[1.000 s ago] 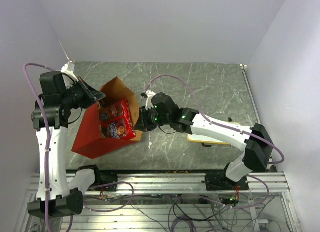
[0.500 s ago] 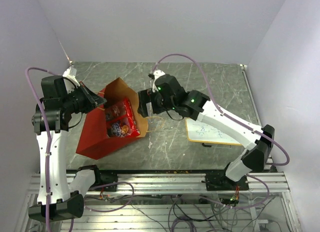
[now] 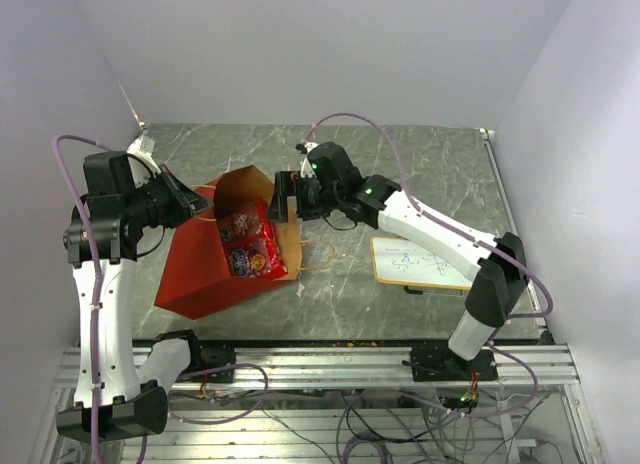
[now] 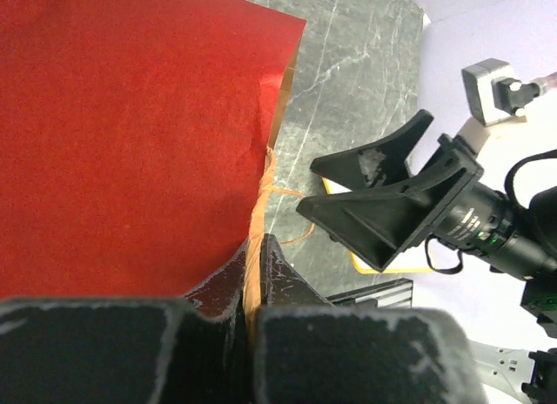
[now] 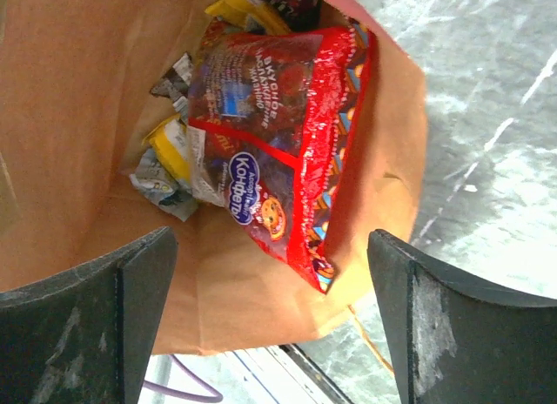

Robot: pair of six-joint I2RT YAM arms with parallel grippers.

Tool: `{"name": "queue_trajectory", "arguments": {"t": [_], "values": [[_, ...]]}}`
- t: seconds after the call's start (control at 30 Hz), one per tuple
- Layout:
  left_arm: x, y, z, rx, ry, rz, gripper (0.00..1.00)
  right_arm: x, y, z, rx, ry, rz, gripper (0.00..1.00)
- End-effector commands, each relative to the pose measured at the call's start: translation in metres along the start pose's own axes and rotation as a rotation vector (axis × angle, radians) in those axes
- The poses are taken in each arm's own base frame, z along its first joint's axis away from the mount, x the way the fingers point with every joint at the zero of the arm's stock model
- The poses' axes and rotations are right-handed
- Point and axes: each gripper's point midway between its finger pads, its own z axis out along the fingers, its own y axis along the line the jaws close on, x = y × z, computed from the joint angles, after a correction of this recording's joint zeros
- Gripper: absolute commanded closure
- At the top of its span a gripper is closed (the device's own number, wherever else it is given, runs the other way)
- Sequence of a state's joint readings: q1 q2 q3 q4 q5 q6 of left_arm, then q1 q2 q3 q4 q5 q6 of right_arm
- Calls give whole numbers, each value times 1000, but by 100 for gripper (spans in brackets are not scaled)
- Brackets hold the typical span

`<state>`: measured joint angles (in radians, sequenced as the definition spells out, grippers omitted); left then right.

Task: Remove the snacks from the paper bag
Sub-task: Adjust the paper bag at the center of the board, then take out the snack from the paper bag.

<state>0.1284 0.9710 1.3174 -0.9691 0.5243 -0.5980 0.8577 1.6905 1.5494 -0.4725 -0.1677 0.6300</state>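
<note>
The paper bag (image 3: 195,269) lies tilted on the table, red outside, its brown mouth facing right. My left gripper (image 3: 197,199) is shut on the bag's twisted handle; in the left wrist view a strip of brown paper is pinched at my left gripper (image 4: 254,247), next to the red wall of the paper bag (image 4: 130,134). My right gripper (image 3: 281,198) hangs open just outside the mouth. Between its wide fingers (image 5: 130,286) I look into the bag at the snacks: a large red packet (image 5: 278,117), a yellow one (image 5: 170,147), a pale one (image 5: 157,182). Nothing is held on the right.
A wood-framed white board (image 3: 420,262) lies flat on the table right of the bag, under the right forearm. One twisted handle loop (image 3: 318,246) trails on the marble by the bag's mouth. Walls close in at left, back and right.
My right gripper has opened and drawn back from the bag's mouth toward the far side, holding nothing. The red packet stays inside. The white board is now uncovered. My left gripper keeps its hold.
</note>
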Motion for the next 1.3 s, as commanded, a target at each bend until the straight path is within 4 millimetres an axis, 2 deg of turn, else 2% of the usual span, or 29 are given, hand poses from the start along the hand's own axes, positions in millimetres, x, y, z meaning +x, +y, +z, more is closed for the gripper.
{"name": "queue_trajectory", "arguments": {"t": [0.0,0.1,0.43,0.57,0.7,0.8,0.87,0.9,1.0,1.13,1.17,1.2,1.27], "values": [[-9,-11,-4,29,-23,1,93,3,17,21,-43,-9,14,14],[-9,-11,-2,36,-18,-13,93,18,-10,44,67,34,38,19],[-5,-7,-1,15,5,-28,93,40,-33,88,105,72,72,27],[-4,-8,1,27,10,-48,93,52,-29,106,66,97,99,32],[-5,-10,1,32,7,-56,93,57,-14,119,24,94,107,36],[-6,-11,2,36,10,-57,93,70,-13,131,30,105,131,39],[-7,-12,1,40,5,-55,93,72,-12,134,27,97,157,43],[-7,-13,1,43,4,-55,93,72,-11,135,18,93,168,50],[-5,-11,0,39,10,-50,93,69,-7,137,17,81,182,61],[-2,-9,-2,25,14,-40,93,48,7,125,14,32,149,69],[-2,-9,-3,20,10,-37,93,45,8,124,14,26,149,74],[-2,-8,-4,17,6,-33,93,34,18,113,-9,1,146,79],[-3,-7,-6,10,-8,-25,93,21,29,103,-28,-26,141,90]]}}
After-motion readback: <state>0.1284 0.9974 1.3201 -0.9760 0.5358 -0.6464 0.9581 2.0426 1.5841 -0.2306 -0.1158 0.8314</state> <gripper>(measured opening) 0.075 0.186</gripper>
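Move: The red-edged candy packet lies inside the tipped paper bag, about 9 cm to the right hand's left, 2 cm back and some 14 cm below it. Small yellow-and-silver snacks sit deeper in, roughly 6 cm farther left than the packet and level with it. The bag's loose handle loop is about 8 cm to that hand's right, 3 cm back, near the table. From the left hand the packet is about 6 cm right, level ahead, some 23 cm lower. The candy packet's red edge is what the right hand takes: from above the bag mouth it sinks about 12 cm and works some 8 cm left into the opening, fingertips tipping roughly 10 degrees, then closes its wide-open fingers and pinches the edge, easing up about a centimetre at the end. The left hand stays put, still gripping the bag's other handle. ##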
